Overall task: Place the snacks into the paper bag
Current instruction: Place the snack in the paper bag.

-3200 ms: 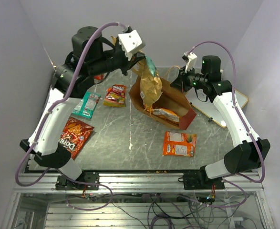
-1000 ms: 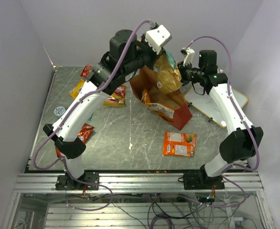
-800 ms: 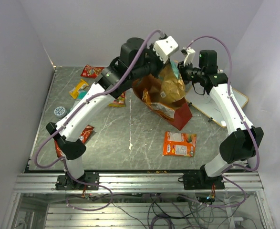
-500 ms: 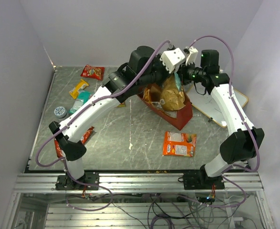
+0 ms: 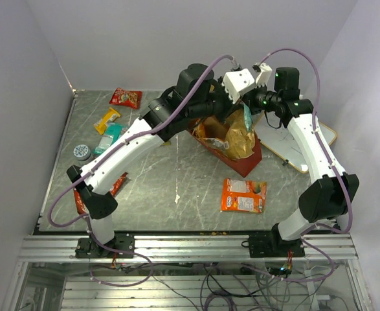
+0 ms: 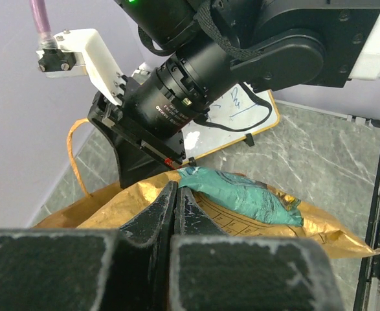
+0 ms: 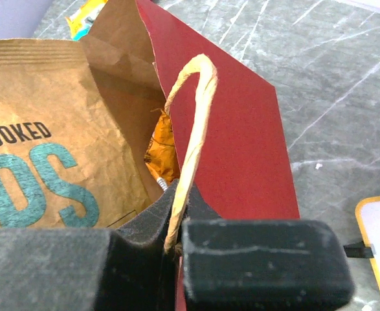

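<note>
The red paper bag (image 5: pixel 248 159) stands open at mid-table, brown inside (image 7: pixel 122 71). My left gripper (image 6: pixel 175 188) is shut on the top edge of a large gold chip bag (image 5: pixel 240 139) with a teal top (image 6: pixel 241 194). The chip bag sits partly down in the paper bag's mouth. My right gripper (image 7: pixel 180 194) is shut on the paper bag's tan handle (image 7: pixel 193 129), just beside the left gripper (image 5: pixel 241 111). An orange snack (image 7: pixel 160 152) lies inside the bag. An orange flat pack (image 5: pixel 243 194) lies in front of it.
A small red packet (image 5: pixel 125 97), a yellow packet (image 5: pixel 107 118) and a teal packet (image 5: pixel 112 135) lie at the back left, near a round tin (image 5: pixel 81 151). A red Doritos bag (image 5: pixel 115 184) shows under the left arm. A white board (image 5: pixel 293 139) lies at the right.
The left arm has swung right and lowered the gold chip bag from above the paper bag into its mouth. The right gripper has kept hold of the handle.
</note>
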Available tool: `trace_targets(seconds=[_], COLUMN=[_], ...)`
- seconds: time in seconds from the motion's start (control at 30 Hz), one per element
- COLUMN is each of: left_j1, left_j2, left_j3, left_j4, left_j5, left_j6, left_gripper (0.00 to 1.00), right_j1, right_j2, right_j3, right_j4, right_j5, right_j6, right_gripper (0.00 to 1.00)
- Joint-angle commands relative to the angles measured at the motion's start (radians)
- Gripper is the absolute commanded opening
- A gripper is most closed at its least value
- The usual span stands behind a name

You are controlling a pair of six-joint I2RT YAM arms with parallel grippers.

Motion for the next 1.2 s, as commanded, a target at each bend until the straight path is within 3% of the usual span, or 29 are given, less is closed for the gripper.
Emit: trace_targets(seconds=[0.0,0.37,0.63,0.93,1.17], left_j1=[-0.007,0.025,0.090,0.118,0.166], left_j2=[-0.017,-0.026,-0.029,0.004,-0.024], left_j3=[0.002,-0.112,-0.181,-0.196,-0.413], left_j4=[0.072,0.129,0.214,0.292,0.410], left_j5=[0.040,0.016,0.087,0.019,0.118], left_j6=[-0.022,-0.119,-0.113,-0.146,-0.120], left_gripper=[0.07,0.07,0.07,0.07,0.07], right_j1=[-0.007,-0.009,-0.008,-0.010,-0.008], right_j2=[-0.010,-0.018,-0.016,-0.006,-0.004], right_j3=[0.022,0.027,-0.004,0.017,0.036], right_j4=[0.037,0.027,0.037,0.032,0.017], right_j5=[-0.064,-0.022,-0.082,-0.090,-0.084], right_j6=[0.016,0.000,-0.005,0.001,-0.004], right_gripper=[0.00,0.00,0.00,0.00,0.00])
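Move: I hold the gold snack by its teal top in my left hand; the middle of the paper bag lies about 28 cm below, some 4 cm ahead and 3 cm left. The orange snack already inside sits about 3 cm ahead, 7 cm left and 31 cm down. The orange-and-white snack lies on the table 11 cm back and 6 cm right. From my right hand, the paper bag's middle is about 9 cm back, 7 cm left and 14 cm below. With my left fingers still shut on the gold snack, I lower it about 6 cm, then carry it forward into the paper bag's mouth, easing up a centimetre before sinking again, some 7 cm down and 7 cm forward in all. My hand tips down slightly and turns a little counter-clockwise. My right hand keeps hold of the bag's handle, almost still. ##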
